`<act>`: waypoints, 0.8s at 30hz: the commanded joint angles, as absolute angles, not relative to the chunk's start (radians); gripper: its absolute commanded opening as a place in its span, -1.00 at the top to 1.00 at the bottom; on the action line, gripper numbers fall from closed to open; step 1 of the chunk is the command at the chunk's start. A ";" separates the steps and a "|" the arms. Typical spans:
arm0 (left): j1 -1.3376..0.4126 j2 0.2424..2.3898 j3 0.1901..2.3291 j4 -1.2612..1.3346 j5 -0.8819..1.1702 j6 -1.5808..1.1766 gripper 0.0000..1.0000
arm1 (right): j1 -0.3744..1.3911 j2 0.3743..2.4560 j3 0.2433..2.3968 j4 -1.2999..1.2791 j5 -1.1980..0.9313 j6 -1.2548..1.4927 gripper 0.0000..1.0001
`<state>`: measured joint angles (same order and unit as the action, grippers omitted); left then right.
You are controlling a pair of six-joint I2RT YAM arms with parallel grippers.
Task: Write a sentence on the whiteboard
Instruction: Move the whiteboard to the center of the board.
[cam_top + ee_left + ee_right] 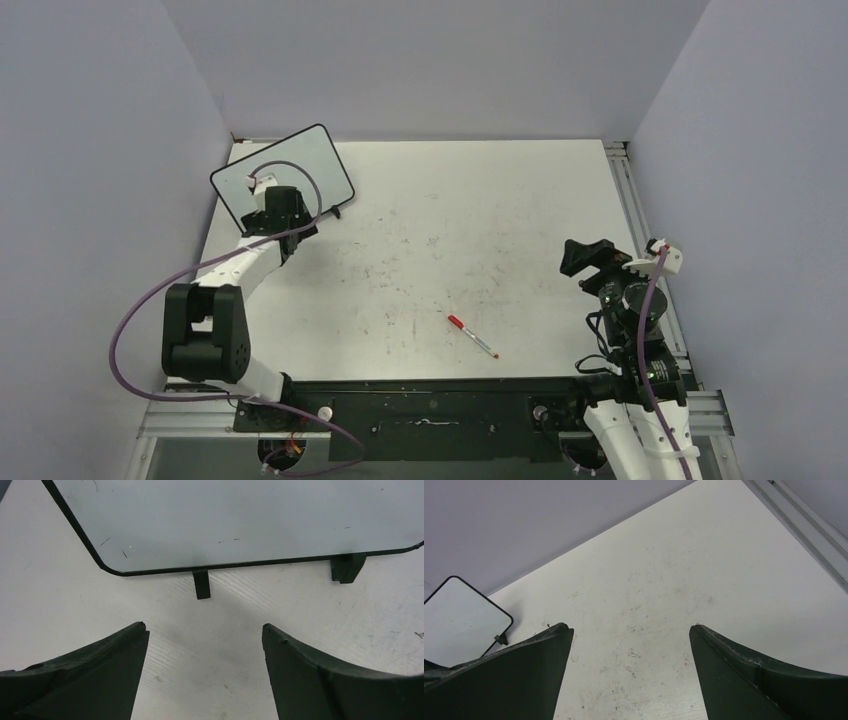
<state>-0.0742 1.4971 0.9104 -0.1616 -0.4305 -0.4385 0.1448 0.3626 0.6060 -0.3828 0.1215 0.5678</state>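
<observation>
The whiteboard [305, 160] stands tilted at the table's far left corner, black-framed, on two small black feet [201, 584]. Its face [250, 520] shows only a few tiny dark specks, and no sentence is to be seen on it. My left gripper [205, 630] hovers just in front of the board's lower edge, open, with bare table between its fingers. A red-capped marker [472, 335] lies on the table near the front middle, apart from both grippers. My right gripper [630, 627] is open at the right side [585, 255], holding nothing. The board also shows far left [459, 615].
Purple-grey walls close in the table on three sides. A metal rail [640, 220] runs along the right edge. The scuffed white tabletop [450, 220] lies between the two arms.
</observation>
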 commanded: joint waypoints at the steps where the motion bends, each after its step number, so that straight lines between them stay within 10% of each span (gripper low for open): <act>1: -0.058 1.585 1.009 -0.149 -0.455 -0.460 -0.58 | 0.147 0.352 0.646 -0.380 0.083 0.587 -0.79; 24: -0.011 1.766 1.086 -0.202 -0.402 -0.444 0.04 | 0.149 0.387 0.616 -0.354 0.054 0.633 -0.80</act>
<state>-0.0174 1.7596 1.0500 -0.1978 -0.4000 -0.4408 0.1452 0.3756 0.6064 -0.3981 0.0700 0.6155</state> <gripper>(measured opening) 0.490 0.897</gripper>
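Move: For the left hand, the nearer black clip on the whiteboard's near edge lies about 5 cm ahead, 3 cm left and 7 cm down. The other edge clip stands roughly 8 cm farther out and 13 cm to the right of it, and the whiteboard's middle some 16 cm beyond and 1 cm left of that nearer clip, both at much the same height. From the idle right hand, the nearer clip is roughly 20 cm ahead, 64 cm left and 22 cm down. No contact can be seen yet: the left hand heads for the whiteboard's nearer edge clip, sinking about 5 cm while easing some 2 cm forward and a little left. The wrist tips down by about 10 degrees, and the fingers draw in from wide to about half open, bringing their tips close to either side of the clip. ##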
